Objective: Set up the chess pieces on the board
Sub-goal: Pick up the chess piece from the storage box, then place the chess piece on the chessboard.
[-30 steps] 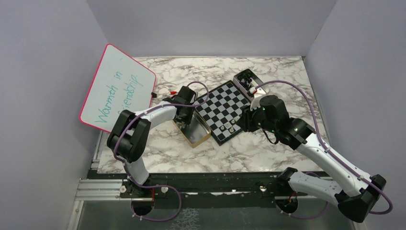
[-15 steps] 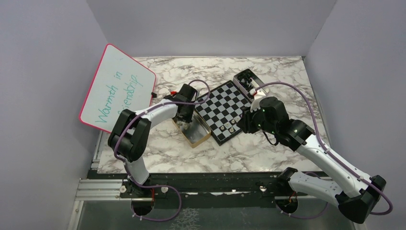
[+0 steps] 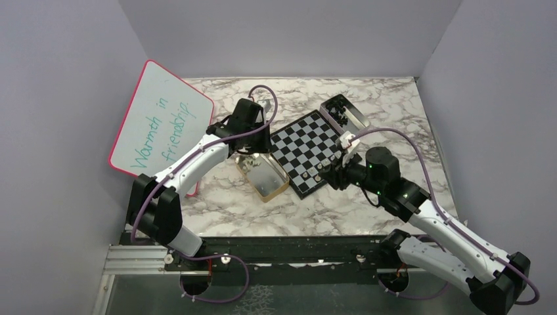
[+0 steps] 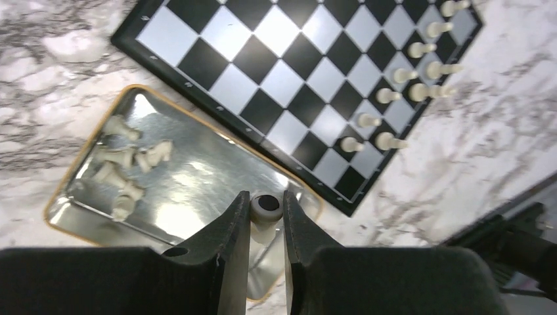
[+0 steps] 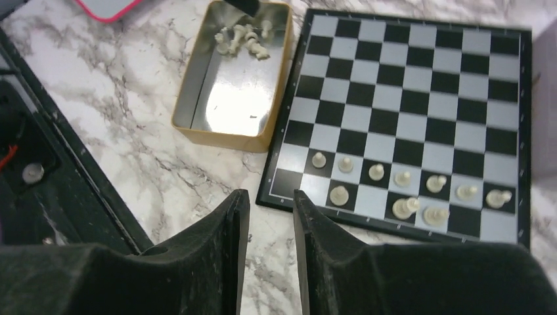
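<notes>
My left gripper (image 4: 267, 209) is shut on a pale white chess piece (image 4: 267, 205), held above the far end of an open gold-rimmed tin (image 4: 197, 177). Several more white pieces (image 4: 125, 164) lie in the tin's far corner. The chequered board (image 3: 302, 141) sits right of the tin, with several white pieces (image 5: 376, 172) standing in its two rows nearest the arms. My right gripper (image 5: 270, 197) hovers open and empty over the board's near right edge.
A second tin (image 3: 341, 108) holding black pieces stands at the board's far right corner. A pink-framed whiteboard (image 3: 161, 125) leans at the left. Grey walls close in on three sides. The marble top ends at a black rail (image 3: 276, 246) in front.
My left gripper closed on a white piece in the tin and rose with it. My right gripper barely shifted at the board's near edge.
</notes>
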`<action>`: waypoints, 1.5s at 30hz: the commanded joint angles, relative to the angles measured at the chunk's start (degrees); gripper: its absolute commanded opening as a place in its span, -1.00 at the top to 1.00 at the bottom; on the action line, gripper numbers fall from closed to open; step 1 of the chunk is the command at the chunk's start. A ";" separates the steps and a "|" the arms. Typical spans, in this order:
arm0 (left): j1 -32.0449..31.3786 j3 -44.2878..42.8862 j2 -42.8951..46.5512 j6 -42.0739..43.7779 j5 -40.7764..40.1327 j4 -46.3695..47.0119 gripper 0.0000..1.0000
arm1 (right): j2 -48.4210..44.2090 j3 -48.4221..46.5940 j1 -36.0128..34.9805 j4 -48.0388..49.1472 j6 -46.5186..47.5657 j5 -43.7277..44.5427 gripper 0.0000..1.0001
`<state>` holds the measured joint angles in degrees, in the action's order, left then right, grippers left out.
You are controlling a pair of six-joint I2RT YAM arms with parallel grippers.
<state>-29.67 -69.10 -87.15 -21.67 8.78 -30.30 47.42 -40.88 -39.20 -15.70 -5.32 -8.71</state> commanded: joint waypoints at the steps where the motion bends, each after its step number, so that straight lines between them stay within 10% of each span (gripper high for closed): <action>1: 0.14 -2.35 1.03 -6.20 10.73 -0.20 0.74 | -2.34 2.89 0.21 14.07 20.45 -11.18 0.28; 21: 0.23 -3.28 -1.55 -13.25 21.41 -1.30 0.74 | 7.50 3.70 -8.39 19.97 80.94 -16.87 0.18; 45: 0.14 -1.13 -2.11 -15.77 26.81 -1.16 0.75 | 26.24 -0.25 -18.01 25.38 98.94 2.64 0.20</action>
<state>-29.58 -70.98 -91.20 -36.86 33.43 -31.86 72.34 -39.09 -56.73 7.86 90.59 -9.23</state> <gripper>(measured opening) 0.210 0.405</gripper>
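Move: The left hand already holds a white chess piece; the right gripper it is brought to lies some 20 cm to its right, 9 cm nearer the base and 6 cm higher. The tan storage box's middle is about 6 cm back from the left hand, level sideways, 13 cm below. From the right hand, the held piece is about 20 cm left, 9 cm ahead and 6 cm lower; the chessboard's middle is roughly 9 cm ahead, 4 cm left, 19 cm down. The open right gripper swings about 12 cm left, twisting over, towards the chess piece carried right and back. ##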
